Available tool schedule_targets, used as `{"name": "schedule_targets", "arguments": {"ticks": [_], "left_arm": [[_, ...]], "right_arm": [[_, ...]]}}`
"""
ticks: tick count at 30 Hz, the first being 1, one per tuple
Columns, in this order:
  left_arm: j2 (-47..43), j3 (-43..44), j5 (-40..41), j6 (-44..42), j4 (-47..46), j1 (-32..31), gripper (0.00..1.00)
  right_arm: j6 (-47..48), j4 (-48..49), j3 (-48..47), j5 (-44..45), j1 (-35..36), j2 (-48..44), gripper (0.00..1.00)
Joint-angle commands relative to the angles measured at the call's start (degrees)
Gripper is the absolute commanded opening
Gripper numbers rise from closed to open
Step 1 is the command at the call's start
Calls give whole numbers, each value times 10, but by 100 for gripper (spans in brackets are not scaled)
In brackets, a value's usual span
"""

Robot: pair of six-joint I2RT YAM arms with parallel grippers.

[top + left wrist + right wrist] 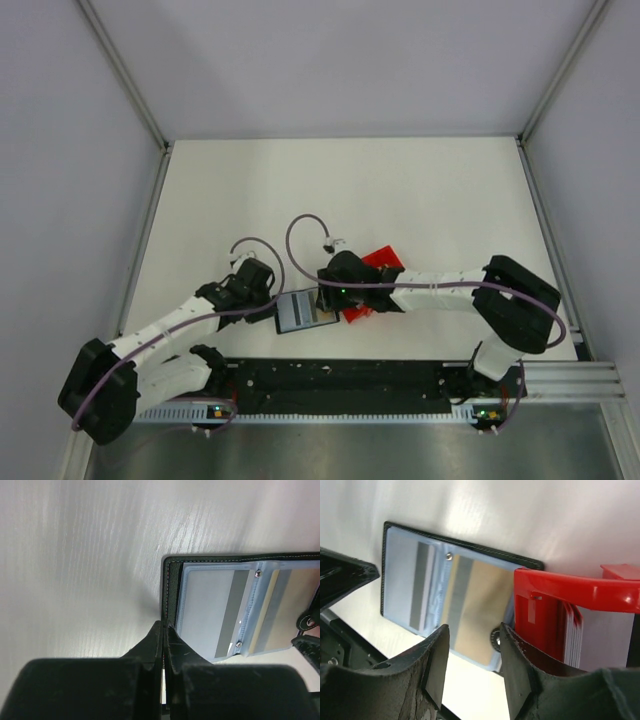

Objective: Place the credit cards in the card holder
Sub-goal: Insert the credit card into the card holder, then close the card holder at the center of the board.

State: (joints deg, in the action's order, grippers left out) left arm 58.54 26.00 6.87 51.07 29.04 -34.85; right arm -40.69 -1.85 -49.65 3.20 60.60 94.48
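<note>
The card holder (297, 312) lies open on the white table, its pale blue sleeves facing up. A pale card with a grey stripe (210, 605) sits in its left sleeve and a tan card (477, 605) in the right one. My left gripper (164, 626) is shut, its tips at the holder's black left edge (169, 587); a pinch on that edge cannot be told. My right gripper (473, 630) hangs open and empty over the holder's right side, close to its snap button (496, 639). More credit cards (572, 632) stand stacked on edge in the red tray (545, 615).
The red tray (378, 262) sits right next to the holder's right side, partly under the right arm. A black rail (340, 380) runs along the near table edge between the arm bases. Grey walls and metal posts enclose the white table.
</note>
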Motion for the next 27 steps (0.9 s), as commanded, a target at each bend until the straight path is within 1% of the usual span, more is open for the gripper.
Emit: {"name": "schedule_targets", "arguments": {"ticks": [1,3,6,8,11,13,14,19,23,25,27], "left_arm": [[-17,27,17,-8,15,0,2],[-21,28,22,-9,20,0,6],[-27,30,24,-10,23,0,29],[-30,30,25,-11,24,0,39],[-28,28,22,-6,25,0,52],[-27,23,12,-6,16,0,55],[-26,20,3,-4,9,0,56],[-23,7,-25,15,-8,0,58],[-23,-5,-39,20,-25,0,58],[-21,-5,-43,18,-27,0,58],[-19,-3,-46,17,-26,0,57]], "right_arm": [[9,-25,42,41,-36,-47,45],[14,-32,67,54,-56,-69,45],[31,-34,107,47,-99,-106,45],[46,-40,120,39,-124,-128,45],[76,-49,111,9,-128,-147,45],[77,-38,102,-45,-127,-145,45],[69,-35,98,-57,-126,-141,45],[58,-34,83,-45,-119,-123,46],[68,-40,68,-35,-108,-105,45],[75,-56,54,-4,-96,-98,43],[79,-69,42,16,-86,-92,39]]}}
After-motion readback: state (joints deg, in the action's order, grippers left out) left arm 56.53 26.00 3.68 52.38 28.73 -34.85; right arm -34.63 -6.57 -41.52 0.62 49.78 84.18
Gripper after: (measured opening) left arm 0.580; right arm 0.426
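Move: The holder's strap, folded over its right edge, lies about 3 cm to the right of the right hand, level ahead and some 3 cm lower. The card holder's middle is 4 cm to its left and 2 cm back; the red tray's middle is roughly 12 cm right and 5 cm farther out. From the left hand, at the holder's left edge, the strap is about 15 cm right and 2 cm ahead. The right hand sweeps about 10 cm right, pushing the tray, then backs to the strap; left fingers open. ##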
